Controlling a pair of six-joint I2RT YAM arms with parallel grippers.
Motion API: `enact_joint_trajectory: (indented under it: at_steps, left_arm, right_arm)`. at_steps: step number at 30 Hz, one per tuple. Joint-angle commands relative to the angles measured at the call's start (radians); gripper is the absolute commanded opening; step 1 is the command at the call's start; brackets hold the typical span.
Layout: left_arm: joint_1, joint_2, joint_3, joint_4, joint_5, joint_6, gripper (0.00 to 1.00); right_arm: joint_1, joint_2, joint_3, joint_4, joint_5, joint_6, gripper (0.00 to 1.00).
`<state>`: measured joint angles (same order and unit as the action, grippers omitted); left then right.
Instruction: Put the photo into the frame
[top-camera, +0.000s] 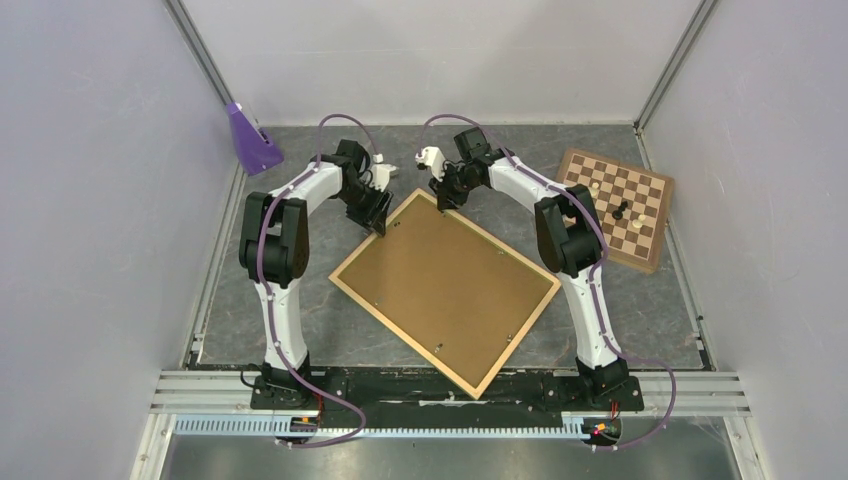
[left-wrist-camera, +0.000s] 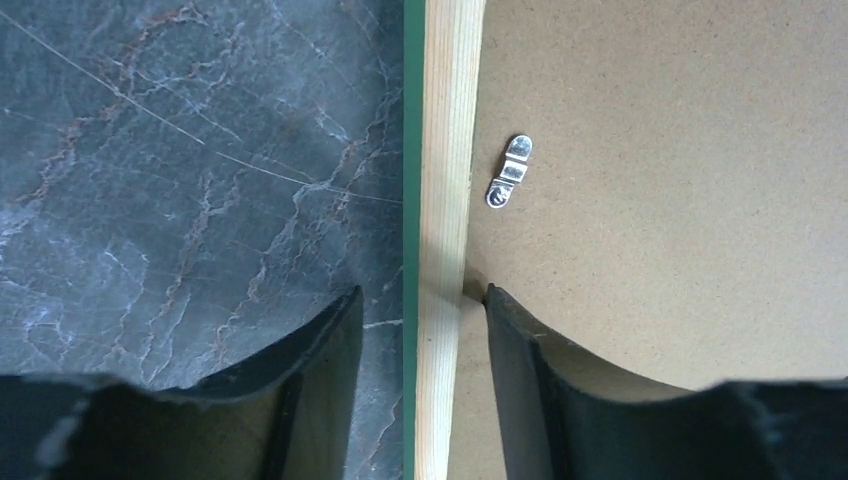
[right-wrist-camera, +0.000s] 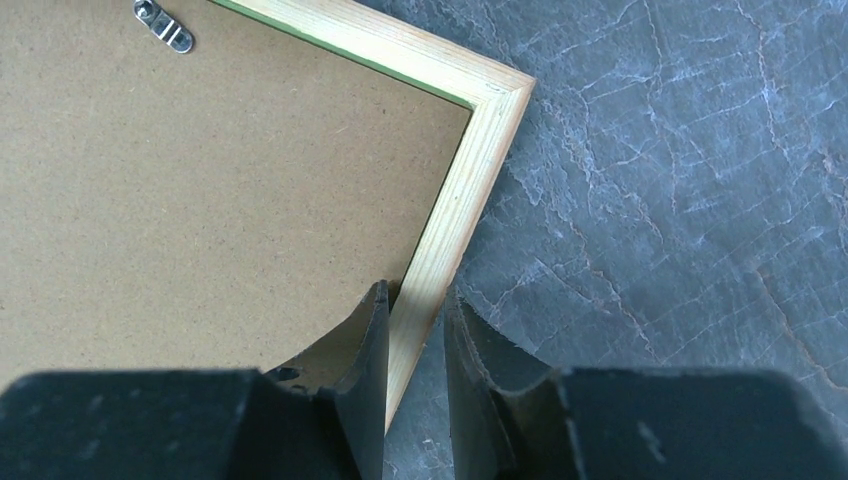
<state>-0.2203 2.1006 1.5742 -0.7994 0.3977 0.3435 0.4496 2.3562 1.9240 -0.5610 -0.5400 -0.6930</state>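
The frame (top-camera: 402, 334) lies face down and turned diamond-wise on the table, its pale wood back up and a green edge showing (left-wrist-camera: 445, 150). A brown hardboard panel (top-camera: 445, 290) fills it. The photo is hidden. My left gripper (top-camera: 378, 222) straddles the upper-left rail. In the left wrist view (left-wrist-camera: 422, 300), the right finger sits against the rail's inner edge on the panel, while the left finger stands off with bare table between. My right gripper (top-camera: 443, 200) is at the top corner, shut on the upper-right rail (right-wrist-camera: 480, 150), one finger on each side (right-wrist-camera: 415, 295).
A metal turn clip (left-wrist-camera: 509, 171) lies on the panel near the left rail, another (right-wrist-camera: 165, 25) near the top corner. A chessboard (top-camera: 615, 205) with a few pieces sits at the right back. A purple stand (top-camera: 252, 140) is at the back left. Walls enclose three sides.
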Motion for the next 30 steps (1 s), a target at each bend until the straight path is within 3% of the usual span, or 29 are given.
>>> enact_joint_trajectory:
  at_steps: [1,6,11,20,30]
  left_arm:
    - [-0.005,-0.018,-0.009,0.003,0.035,0.045,0.49]
    - [-0.005,-0.021,-0.027,0.022,0.029,0.026,0.24]
    - [-0.005,-0.036,-0.056,0.055,0.019,-0.009,0.1]
    - [-0.005,-0.045,-0.07,0.072,0.013,-0.051,0.07]
    - [-0.005,-0.053,-0.065,0.072,0.007,-0.057,0.07]
  right_arm:
    - [0.008,-0.013,0.027,0.048,-0.013,0.077,0.21]
    - [-0.005,-0.032,0.018,0.108,0.023,0.218,0.42]
    - [-0.02,-0.044,0.019,0.137,0.024,0.343,0.48]
    - [-0.019,-0.111,-0.132,0.167,0.109,0.407,0.51]
    - [-0.017,-0.116,-0.182,0.181,0.144,0.422,0.49]
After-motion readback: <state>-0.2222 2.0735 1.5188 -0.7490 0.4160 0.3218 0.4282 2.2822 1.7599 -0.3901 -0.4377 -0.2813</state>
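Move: The frame's short far-left side already runs between the left hand's open fingers, about a centimetre below its hand point. The frame's far corner is roughly 10 cm ahead and 10 cm to the right, and the nearest metal clip about 4 cm right and 2 cm ahead. The right hand still grips the long far-right side close to that corner, which lies some 5 cm to its left and 4 cm ahead; another clip sits about 2 cm behind and 1 cm right of this grip. The left hand stays almost in place and closes its fingers from about half open until they pinch the short side from both faces, then keeps that squeeze. The right hand, meanwhile, opens to about half and lets go of the long side, easing some 1.5 cm forward and 1 cm up before coming back and down again to end about 2 cm to the right, its wrist turned roughly 20 degrees clockwise to line up with the side, which still lies between the spread fingers with the inner fingertip over the clip. ##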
